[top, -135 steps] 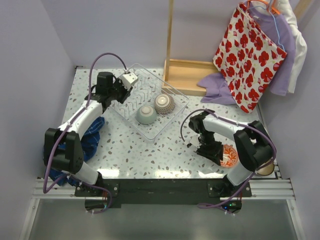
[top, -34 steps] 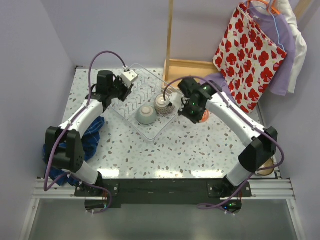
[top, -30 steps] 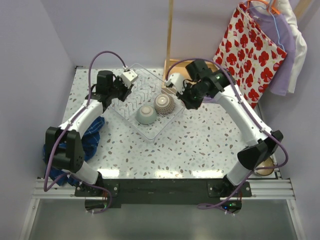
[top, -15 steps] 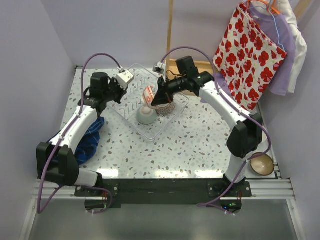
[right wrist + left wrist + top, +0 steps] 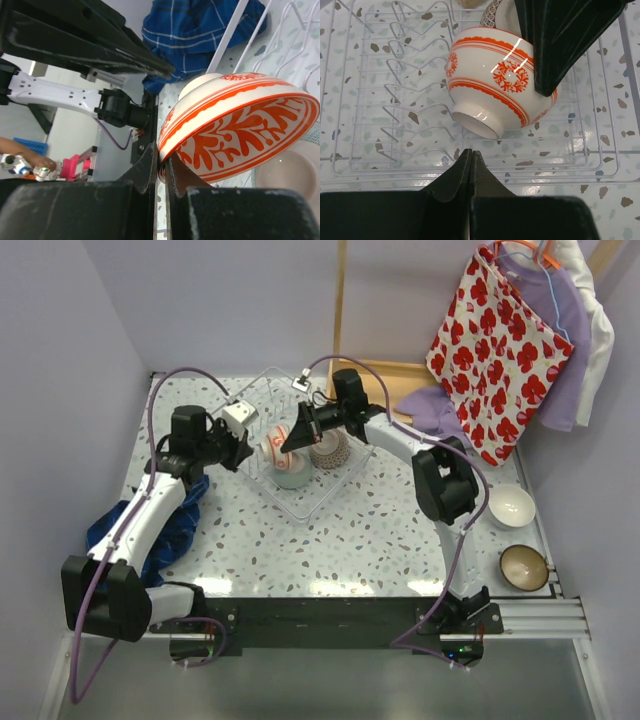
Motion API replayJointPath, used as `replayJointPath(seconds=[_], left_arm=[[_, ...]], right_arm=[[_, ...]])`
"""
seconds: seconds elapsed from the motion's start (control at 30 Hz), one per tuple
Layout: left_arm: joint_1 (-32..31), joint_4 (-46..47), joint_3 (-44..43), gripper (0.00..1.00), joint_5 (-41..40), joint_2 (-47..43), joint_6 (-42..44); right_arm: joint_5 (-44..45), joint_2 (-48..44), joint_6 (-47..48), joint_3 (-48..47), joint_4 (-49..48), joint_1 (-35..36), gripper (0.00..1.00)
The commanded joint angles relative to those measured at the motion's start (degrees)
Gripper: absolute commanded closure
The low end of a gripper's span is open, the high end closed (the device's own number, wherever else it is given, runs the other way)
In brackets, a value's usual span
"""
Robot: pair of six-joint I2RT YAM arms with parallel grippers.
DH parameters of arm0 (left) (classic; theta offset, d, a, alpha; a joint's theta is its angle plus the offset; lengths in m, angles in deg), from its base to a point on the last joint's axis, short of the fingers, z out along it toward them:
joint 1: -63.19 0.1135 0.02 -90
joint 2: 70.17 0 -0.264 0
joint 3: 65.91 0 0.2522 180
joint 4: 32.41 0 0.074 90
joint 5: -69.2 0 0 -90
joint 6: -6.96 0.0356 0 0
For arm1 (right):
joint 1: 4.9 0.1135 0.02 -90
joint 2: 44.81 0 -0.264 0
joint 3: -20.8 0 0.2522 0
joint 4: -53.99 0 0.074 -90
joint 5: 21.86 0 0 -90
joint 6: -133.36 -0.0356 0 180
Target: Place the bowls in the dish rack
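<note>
The clear dish rack [image 5: 318, 498] lies at the table's middle left. A pale green bowl [image 5: 292, 476] and a brown net-patterned bowl [image 5: 329, 449] sit in it. My right gripper [image 5: 296, 437] is shut on the rim of a red-orange patterned bowl [image 5: 275, 444], tilted on its side just above the rack's prongs [image 5: 395, 107]. In the right wrist view the rim of this bowl [image 5: 240, 132] is pinched by the gripper [image 5: 161, 165]. My left gripper [image 5: 471, 153] is shut and empty at the rack's near-left edge, its tips a little short of the bowl [image 5: 495, 85]. A white bowl [image 5: 512, 505] and a brown glazed bowl [image 5: 524, 567] rest at the table's right edge.
A shallow wooden box [image 5: 375, 390] stands behind the rack, with a purple cloth [image 5: 435, 415] and a red-flowered bag [image 5: 500, 345] to its right. A blue checked cloth [image 5: 170, 520] lies under my left arm.
My right arm has swung left from beside the rack, carrying the red-orange bowl over the rack. My left gripper has shut and drawn back toward the rack's near-left edge.
</note>
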Motion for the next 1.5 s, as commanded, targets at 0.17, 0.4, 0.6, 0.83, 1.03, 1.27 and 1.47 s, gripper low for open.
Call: replayJointPath(seconds=[0.17,0.4,0.6,0.83,1.03,1.27,1.47], left_arm=[[0.14,1.18,3.13,1.00,5.29,1.00,-1.46],[0.14,4.96,4.28,1.00,4.15,2.85,-1.91],[0.14,3.65,3.41,1.00,3.97,2.59,-1.38],[0.14,4.17,3.14,1.00,3.27,2.23,-1.55],[0.14,5.05,2.53,1.00,2.04,3.64,0.37],[0.23,6.02,0.42,1.00,0.98,6.10,2.49],[0.14,7.69,-0.55,1.00,1.86,7.95,1.44]], right_arm=[[-4.87,2.76,-11.03,-3.62,-13.34,-0.23,1.00],[-7.33,5.32,-21.55,-3.10,-25.69,-0.14,1.00],[-7.95,7.59,-45.89,-4.23,-54.61,0.39,1.00],[-10.49,9.71,-54.09,-3.53,-62.63,1.35,1.00],[-11.38,12.78,-60.07,-3.71,-69.59,1.44,1.00],[-10.85,15.77,-59.99,-5.02,-70.20,1.53,1.00],[-11.03,17.53,-58.41,-6.34,-68.63,1.53,1.00]])
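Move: Just left of the right hand's closed fingers hangs the orange-patterned bowl, held by its rim; the free rack slot for it lies about 5 cm to that hand's left and 12 cm below. The green bowl sits almost straight beneath, some 12 cm down, and the speckled bowl 9 cm right, 5 cm ahead and 11 cm down. From the left fingertips the orange-patterned bowl is roughly 3 cm ahead, 6 cm right and 2 cm lower. Sinking about 6 cm in two stages, the left hand keeps its fingers shut and brings their tips up against the bowl's foot. The right hand keeps its rim pinch, swings the bowl round by some 15 degrees, lifting it about 3 cm, then lowers it about 5 cm towards the rack. ##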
